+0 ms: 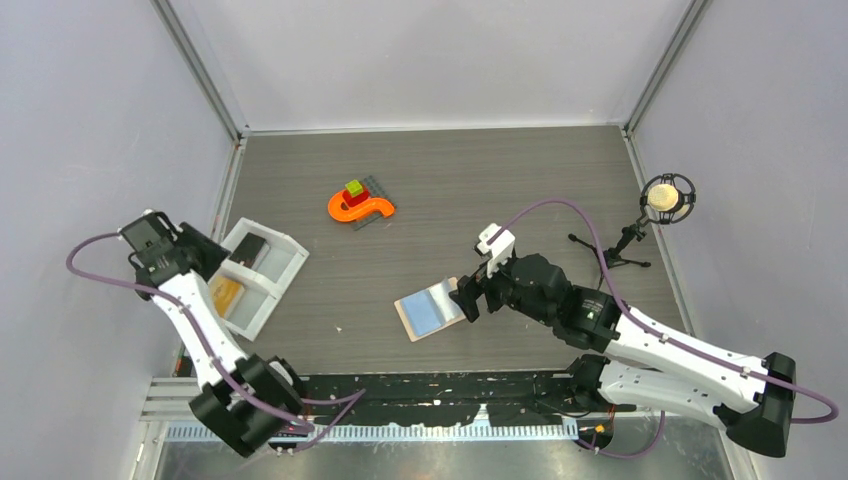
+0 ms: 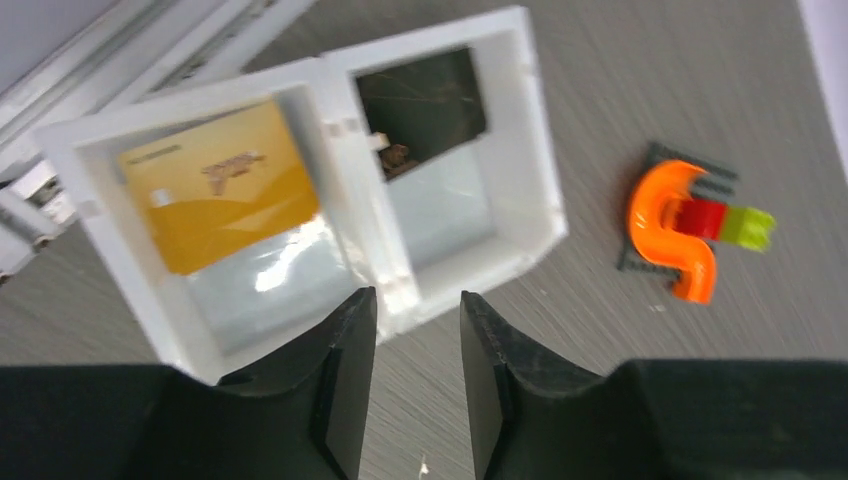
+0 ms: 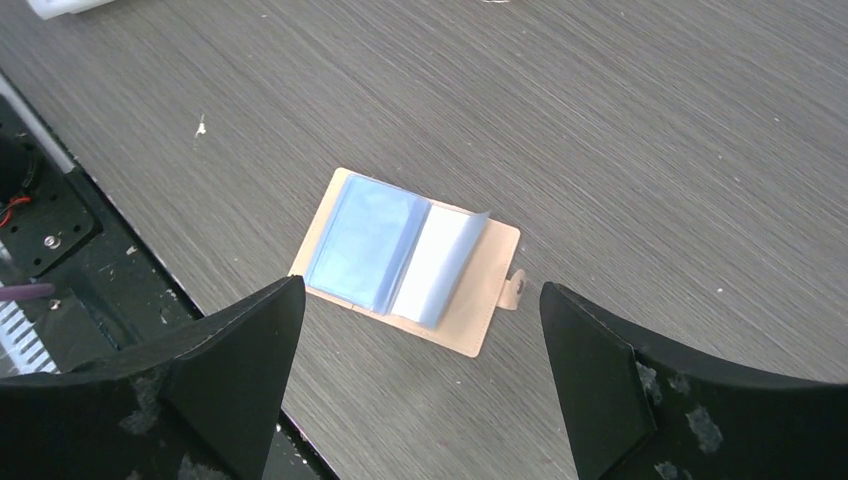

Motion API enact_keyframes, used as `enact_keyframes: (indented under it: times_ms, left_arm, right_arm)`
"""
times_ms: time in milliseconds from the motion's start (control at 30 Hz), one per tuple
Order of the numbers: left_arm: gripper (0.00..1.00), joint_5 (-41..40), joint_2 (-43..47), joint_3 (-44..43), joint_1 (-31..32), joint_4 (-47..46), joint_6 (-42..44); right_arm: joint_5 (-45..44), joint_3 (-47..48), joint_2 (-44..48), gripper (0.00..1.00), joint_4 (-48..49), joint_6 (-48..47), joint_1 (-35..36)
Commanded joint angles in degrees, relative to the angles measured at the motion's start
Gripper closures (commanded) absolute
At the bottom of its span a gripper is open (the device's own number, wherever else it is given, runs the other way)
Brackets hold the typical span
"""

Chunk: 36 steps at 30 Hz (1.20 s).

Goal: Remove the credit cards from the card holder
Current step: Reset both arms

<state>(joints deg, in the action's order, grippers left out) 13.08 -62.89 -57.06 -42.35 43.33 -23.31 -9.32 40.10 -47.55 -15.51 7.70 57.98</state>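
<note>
The card holder (image 1: 430,312) lies open on the table with its pale blue sleeves up and its snap tab (image 3: 516,288) pointing right. No card shows in the sleeves. My right gripper (image 1: 468,298) hovers over the holder's right edge; in the right wrist view the gripper (image 3: 421,288) is wide open and empty above the holder (image 3: 370,245). The orange-yellow credit card (image 2: 215,185) and the black credit card (image 2: 425,95) each lie in one compartment of the white tray (image 2: 545,180). My left gripper (image 2: 418,300) is open and empty, above the tray.
An orange S-shaped toy (image 1: 360,205) with red and green blocks sits on a small grey plate at mid-table, also seen in the left wrist view (image 2: 672,228). A microphone on a tripod (image 1: 668,197) stands at the right. A black rail (image 1: 440,390) lines the near edge.
</note>
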Motion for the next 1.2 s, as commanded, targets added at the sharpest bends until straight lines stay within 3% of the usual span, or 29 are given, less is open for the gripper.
enact_keyframes:
  times_ms: [0,233,400,467,500,567,867,1167]
  left_arm:
    - [0.60,6.5,7.5,1.4,5.2,-0.4,1.1]
    - [0.49,8.0,20.7,6.7,19.9,0.1,2.9]
    - [0.43,15.6,30.0,12.0,27.3,0.1,2.0]
    - [0.33,17.1,33.0,13.9,31.4,-0.7,0.8]
    - [0.19,17.4,34.3,14.8,33.4,-1.2,0.0]
    - [0.01,17.7,36.4,16.3,38.2,-2.9,-2.3]
    - [0.00,12.4,35.1,18.9,59.3,-10.4,-7.7]
    - [0.00,8.5,34.4,20.5,67.5,-17.3,-10.8]
  right_arm:
    - [-4.3,3.7,-0.7,0.05,-0.6,2.6,-0.2]
    - [-16.1,4.3,-0.6,0.05,-3.6,10.1,-0.2]
    - [-22.0,3.0,1.4,0.04,-5.6,13.9,-0.2]
    - [-23.2,2.1,2.6,0.05,-5.6,14.0,-0.2]
    - [-23.5,1.9,3.0,0.05,-5.5,14.2,-0.2]
    - [-24.4,1.1,4.5,0.05,-5.6,15.0,-0.2]
    - [-24.4,-1.1,10.2,0.05,-5.5,18.7,-0.2]
    - [-24.7,-3.1,13.2,0.05,-5.2,20.7,-0.2]
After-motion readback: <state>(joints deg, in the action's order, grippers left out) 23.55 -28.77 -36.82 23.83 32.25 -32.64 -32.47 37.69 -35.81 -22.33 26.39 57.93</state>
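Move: The left hand, empty and clear of the cards, has the middle of the white tray some 7 cm ahead and about 14 cm below; the orange toy is roughly 28 cm ahead and 23 cm to its right. The open card holder lies level with it, about 43 cm to its right and 17 cm down. From the empty right hand the holder is about 6 cm ahead, 5 cm left and 19 cm below. Neither hand touches anything: the left heads off from over the tray towards the card holder, rising some 4 cm at first, swinging about 30 cm right and drawing back 8 cm. Its wrist turns nearly 70 degrees clockwise and tilts up, while the fingers spread fully. The right, fingers still wide, goes about 7 cm right, away from the holder, turning roughly 30 degrees clockwise with a slight late rise. ##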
